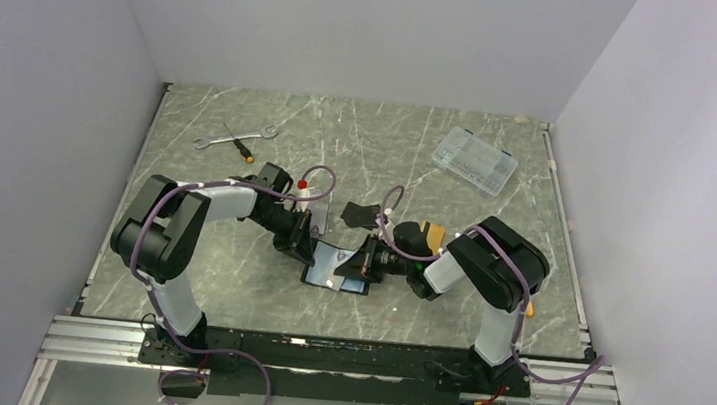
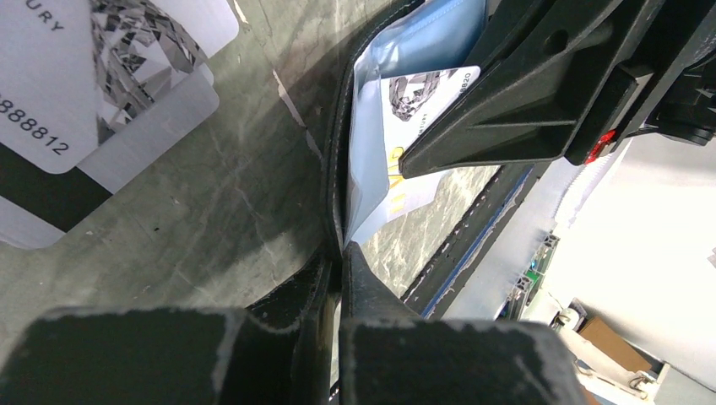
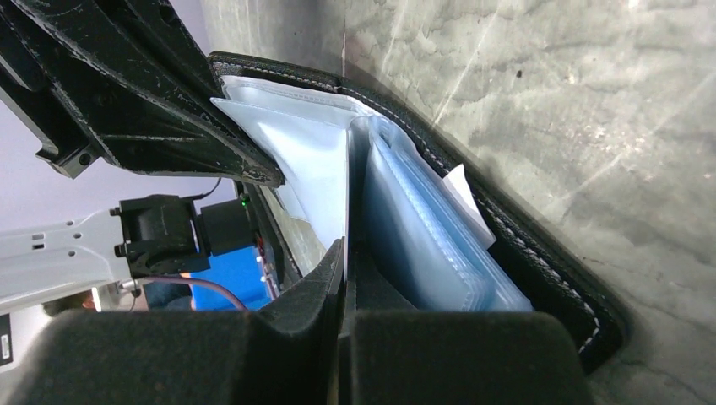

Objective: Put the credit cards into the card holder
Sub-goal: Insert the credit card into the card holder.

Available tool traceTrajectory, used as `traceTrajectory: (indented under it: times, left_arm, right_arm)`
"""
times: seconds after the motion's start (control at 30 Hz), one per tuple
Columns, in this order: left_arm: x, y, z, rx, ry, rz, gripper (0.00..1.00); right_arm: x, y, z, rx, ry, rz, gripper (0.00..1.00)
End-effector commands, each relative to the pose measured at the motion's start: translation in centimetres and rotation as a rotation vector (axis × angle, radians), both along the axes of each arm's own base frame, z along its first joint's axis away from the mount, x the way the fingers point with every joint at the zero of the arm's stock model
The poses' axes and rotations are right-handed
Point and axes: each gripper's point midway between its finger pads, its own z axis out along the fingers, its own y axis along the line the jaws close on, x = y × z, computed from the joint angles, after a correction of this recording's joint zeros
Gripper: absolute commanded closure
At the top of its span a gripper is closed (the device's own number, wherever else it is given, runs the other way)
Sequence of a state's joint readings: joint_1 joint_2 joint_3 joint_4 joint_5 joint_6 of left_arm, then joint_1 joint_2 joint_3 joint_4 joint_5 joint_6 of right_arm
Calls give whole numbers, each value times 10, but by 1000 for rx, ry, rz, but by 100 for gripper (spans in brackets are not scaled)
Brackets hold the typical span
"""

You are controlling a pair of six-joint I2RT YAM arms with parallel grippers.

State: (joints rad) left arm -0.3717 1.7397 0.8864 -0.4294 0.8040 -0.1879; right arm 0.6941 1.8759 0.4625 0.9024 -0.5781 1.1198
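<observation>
The card holder (image 1: 331, 263) lies open mid-table, black outside and pale blue inside. My left gripper (image 1: 308, 242) is shut on its black left flap (image 2: 333, 181), and the jaws (image 2: 340, 253) pinch that edge. From the right, my right gripper (image 1: 365, 262) reaches into the holder. It is shut (image 3: 344, 253) on the edge of a clear sleeve; a thin white credit card (image 2: 415, 93) with a diamond print sits against the clear sleeves (image 3: 422, 228). Two more silver credit cards (image 2: 80, 93), one with a black stripe, lie on the table beside the holder.
A flat black piece (image 1: 361, 213) lies just behind the holder. An orange-tan patch (image 1: 432, 235) shows by the right wrist. A wrench (image 1: 233, 135) and a screwdriver (image 1: 240, 146) lie at the back left. A clear plastic box (image 1: 476, 160) sits at the back right.
</observation>
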Motion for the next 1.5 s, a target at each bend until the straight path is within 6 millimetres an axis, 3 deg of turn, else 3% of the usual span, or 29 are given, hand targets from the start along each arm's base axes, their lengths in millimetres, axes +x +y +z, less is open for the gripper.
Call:
traceTrajectory:
  times: [0.0,0.1,0.2,0.43,0.9,1.3,1.37,1.47]
  left_arm:
    - [8,-5,12,-34,-55,-5,92]
    - [8,-5,12,-31,-56,-7,92]
    - [8,-3,11,-17,-65,-3,100]
    - [8,-2,12,-15,-68,3,100]
    - [8,-5,14,-29,-65,-3,100]
    - [7,-6,13,-25,-63,-9,96]
    - [7,-4,11,-10,-61,-6,97]
    - [9,1,7,29,-61,7,100]
  right_arm:
    - [-9,-5,-19,-87,24,59,100]
    - [-8,-7,-22,-118,33,71,100]
    - [-8,-16,-26,-154,55,38,100]
    - [-18,-34,-30,-209,91,-44,100]
    - [-8,-10,-22,-173,54,53,100]
    - [-10,-10,-34,-202,85,125,100]
    - [-8,-13,-35,-240,87,118,90]
    - [-7,-24,-30,-309,75,93,65]
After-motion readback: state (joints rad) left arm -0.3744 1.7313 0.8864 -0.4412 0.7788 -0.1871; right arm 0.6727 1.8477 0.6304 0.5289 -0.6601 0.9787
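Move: The open card holder's middle is about 5 cm to the left of the right hand, level with it and some 2 cm lower; the right hand holds a card at its clear sleeves. The black cards lie roughly 12 cm ahead and 1 cm left, the silver cards about 10 cm ahead and 11 cm left. From the left hand, pinching the holder's left edge, its middle is some 6 cm right, 1 cm back and 3 cm below. The right hand backs some 1.5 cm right, returns left and starts opening; the left still pinches the holder. ##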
